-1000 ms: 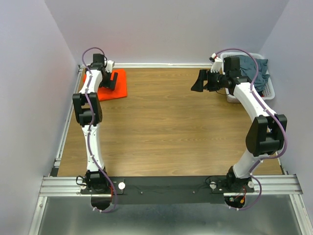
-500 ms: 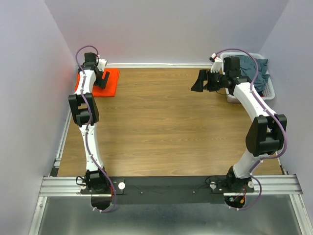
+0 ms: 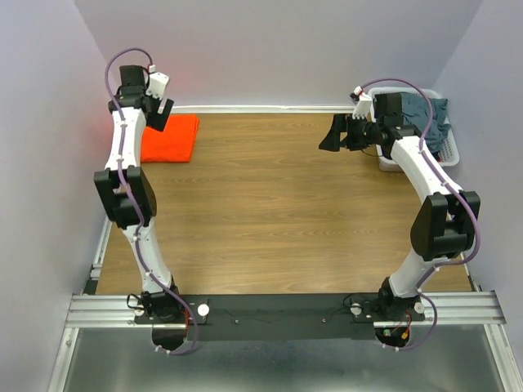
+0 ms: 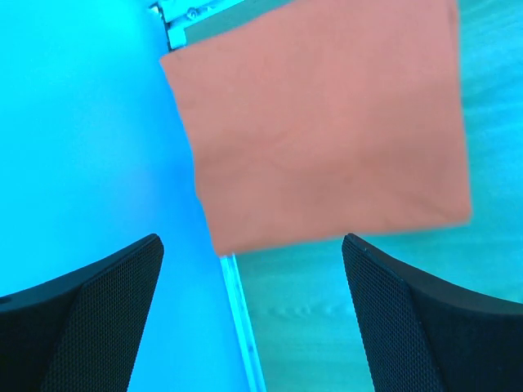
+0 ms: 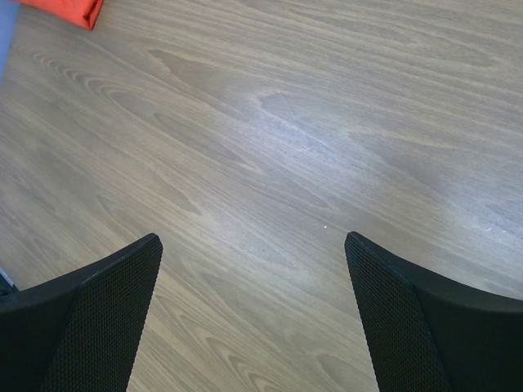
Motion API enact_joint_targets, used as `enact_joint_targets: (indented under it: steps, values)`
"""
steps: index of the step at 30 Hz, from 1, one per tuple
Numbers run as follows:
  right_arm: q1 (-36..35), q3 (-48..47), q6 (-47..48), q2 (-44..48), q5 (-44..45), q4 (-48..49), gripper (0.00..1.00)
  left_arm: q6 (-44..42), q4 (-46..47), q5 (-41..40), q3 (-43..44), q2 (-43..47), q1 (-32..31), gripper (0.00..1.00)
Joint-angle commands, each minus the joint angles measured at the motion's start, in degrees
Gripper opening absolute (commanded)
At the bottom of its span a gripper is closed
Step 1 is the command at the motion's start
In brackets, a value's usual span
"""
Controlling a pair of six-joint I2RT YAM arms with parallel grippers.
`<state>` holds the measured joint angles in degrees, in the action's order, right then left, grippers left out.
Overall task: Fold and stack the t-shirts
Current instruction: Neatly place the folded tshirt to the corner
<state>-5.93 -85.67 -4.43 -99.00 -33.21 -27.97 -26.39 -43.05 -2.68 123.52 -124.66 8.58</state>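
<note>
The folded orange-red t-shirt (image 3: 170,137) lies flat at the table's far left corner; it fills the upper part of the left wrist view (image 4: 327,122), and its corner shows in the right wrist view (image 5: 69,10). My left gripper (image 3: 158,116) is open and empty, raised above the shirt's far left edge, apart from it. Dark blue-grey t-shirts (image 3: 431,118) are heaped in the white basket (image 3: 452,152) at the far right. My right gripper (image 3: 331,135) is open and empty, held above the bare table left of the basket.
The lilac side wall (image 3: 49,163) stands close beside the left arm. A metal rail (image 4: 241,318) runs along the table's left edge. The wooden table (image 3: 278,212) stretches between the two arms.
My left gripper has risen up from the orange-red shirt and back toward the far left corner. The shirt has shifted slightly left and lies flat. The right arm has not moved.
</note>
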Motion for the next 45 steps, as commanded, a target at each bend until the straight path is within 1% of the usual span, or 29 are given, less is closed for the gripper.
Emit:
enact_joint_targets:
  steps: [1, 2, 4, 8, 12, 14, 21, 26, 32, 35, 41, 45]
  values:
    - [0.22, -1.34, -0.06, 1.09, -1.24, -1.04, 1.0, -0.41, -3.01, 5.92, -9.25, 5.12, 3.19, 0.98]
    - [0.22, -1.34, -0.06, 1.44, -1.07, -1.12, 1.0, -0.68, -3.01, 8.1, -12.4, 6.7, 3.89, 0.98]
    - [0.22, -1.26, 0.03, 1.88, -1.07, -1.12, 1.0, -1.9, -3.53, 9.44, -15.32, 8.63, 5.39, 0.98]
    - [0.22, -0.56, 0.21, 2.32, -0.89, -1.21, 1.0, -5.16, -3.36, 10.32, -23.74, 11.19, 6.62, 0.98]
    - [0.22, -0.03, 0.56, 2.67, -0.72, -1.21, 1.0, -6.74, -1.52, 11.03, -26.84, 11.02, 7.85, 0.98]
    - [0.22, 0.15, 0.73, 2.67, -0.63, -1.21, 1.0, -7.18, -1.34, 12.07, -26.93, 9.01, 8.21, 0.98]
    - [0.22, 0.77, 1.0, 2.5, -0.01, -1.21, 1.0, -7.01, -0.81, 15.5, -23.07, 1.8, 8.56, 0.98]
    - [0.22, 0.77, 1.09, 1.97, -0.01, -1.21, 1.0, -4.99, -0.55, 17.62, -19.29, -3.12, 8.56, 0.98]
    - [0.22, 0.33, 1.0, 0.92, -0.1, -1.3, 1.0, -2.18, 1.65, 18.32, -16.3, -6.9, 8.47, 0.98]
    - [0.31, 0.06, 0.91, 0.21, -0.27, -1.3, 1.0, -1.47, 2.26, 18.85, -13.32, -9.02, 8.21, 0.98]
    - [0.31, -0.11, 1.0, -0.58, -0.36, -1.39, 1.0, 0.29, 1.56, 20.69, -7.17, -13.67, 8.03, 0.98]
    - [0.22, 0.15, 1.09, -0.67, -0.36, -1.3, 1.0, 1.16, 1.3, 22.1, -4.87, -15.17, 7.51, 0.98]
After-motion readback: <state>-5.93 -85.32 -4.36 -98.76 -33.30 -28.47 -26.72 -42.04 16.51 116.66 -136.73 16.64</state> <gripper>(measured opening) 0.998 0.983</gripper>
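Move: The folded orange t-shirt lies under the left hand, its middle about 4 cm ahead, 4 cm to the right and some 16 cm below the fingers. The table's far-left corner is roughly 14 cm ahead of that hand and 8 cm to its left, at table height. From the idle right hand the t-shirt is about 50 cm to the left, 15 cm farther out and some 18 cm lower. The left hand's open fingers come up against the t-shirt's near edge, left of its middle, and push it towards the far wall. To get there the hand swings back about 12 cm while dropping, tips its fingers steeper, sinks to some 15 cm below its start, then slides forward low for 9 cm, its left side rolling down nearly 20 degrees. ##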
